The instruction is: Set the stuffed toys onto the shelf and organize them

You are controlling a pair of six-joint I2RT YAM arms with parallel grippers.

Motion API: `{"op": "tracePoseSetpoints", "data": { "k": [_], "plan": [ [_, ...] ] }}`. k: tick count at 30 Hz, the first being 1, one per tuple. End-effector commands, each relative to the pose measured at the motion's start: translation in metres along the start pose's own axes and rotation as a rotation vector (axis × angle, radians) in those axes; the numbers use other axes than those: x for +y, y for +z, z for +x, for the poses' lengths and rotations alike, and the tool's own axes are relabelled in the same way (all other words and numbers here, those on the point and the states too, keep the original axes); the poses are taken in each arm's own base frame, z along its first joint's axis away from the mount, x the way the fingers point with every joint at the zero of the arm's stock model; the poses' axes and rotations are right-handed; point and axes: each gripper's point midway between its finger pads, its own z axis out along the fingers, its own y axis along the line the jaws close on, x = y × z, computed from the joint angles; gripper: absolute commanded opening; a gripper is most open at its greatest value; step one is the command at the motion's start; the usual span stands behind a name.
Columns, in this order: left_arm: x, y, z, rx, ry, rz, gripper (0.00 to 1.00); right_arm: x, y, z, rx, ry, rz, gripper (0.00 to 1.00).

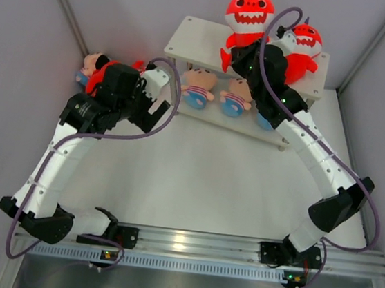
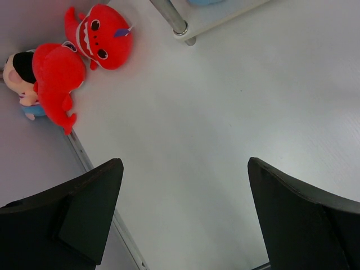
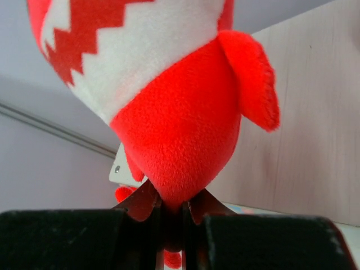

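My right gripper [image 1: 247,61] [image 3: 173,209] is shut on the lower tip of a red shark [image 1: 249,15] [image 3: 185,112] and holds it upright over the left part of the shelf's [image 1: 191,36] top tier. A second red shark [image 1: 305,49] stands at the right of that tier. Three striped dolls [image 1: 199,86] [image 1: 236,98] sit on the lower tier. To the left of the shelf, by the wall, lie a doll [image 1: 90,64] [image 2: 19,73] and two red sharks [image 2: 104,36] [image 2: 56,79]. My left gripper [image 1: 153,112] [image 2: 184,166] hangs open over bare table, near them.
A silver shelf leg [image 2: 171,19] stands at the top of the left wrist view. Grey walls close in the table on the left, back and right. My right arm [image 1: 304,139] crosses in front of the shelf's right end and hides part of the lower tier.
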Motion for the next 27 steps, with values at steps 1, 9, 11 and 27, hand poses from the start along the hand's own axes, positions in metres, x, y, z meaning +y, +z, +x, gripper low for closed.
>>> {"op": "tracePoseSetpoints", "data": {
  "k": [1,9,11,27],
  "plan": [
    [0.005,-0.013,-0.013,-0.094,0.005,-0.022,0.98,-0.016,-0.001,-0.018,-0.046,0.075,0.047,0.07],
    [0.004,-0.014,-0.012,-0.098,0.009,-0.019,0.98,-0.036,0.014,-0.005,0.002,0.101,0.077,0.22],
    [0.004,-0.015,-0.013,-0.105,0.011,-0.018,0.98,-0.041,0.015,-0.012,-0.013,0.121,0.082,0.25],
    [-0.001,-0.016,-0.012,-0.112,0.026,0.013,0.98,-0.038,0.004,-0.021,-0.023,0.19,0.013,0.6]
  ]
}}
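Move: The right hand holds a red shark toy by its tail end. The clear spot for the toy on the shelf's top board is about 5 cm ahead, 2 cm right and 7 cm below. The other red shark sits some 14 cm right, 4 cm ahead and 5 cm lower; the middle striped doll is about 30 cm below, level fore-and-aft and 2 cm right. From the left hand the spot lies roughly 19 cm ahead, 22 cm right and 3 cm up. Down about 5 cm, drifting right some 3 cm and a little forward, the right hand lowers the red shark onto the top board beside the other shark. The fingers begin opening as the hand starts down and are a bit over half open at the end, freeing the tail end; the wrist tips down only slightly. ##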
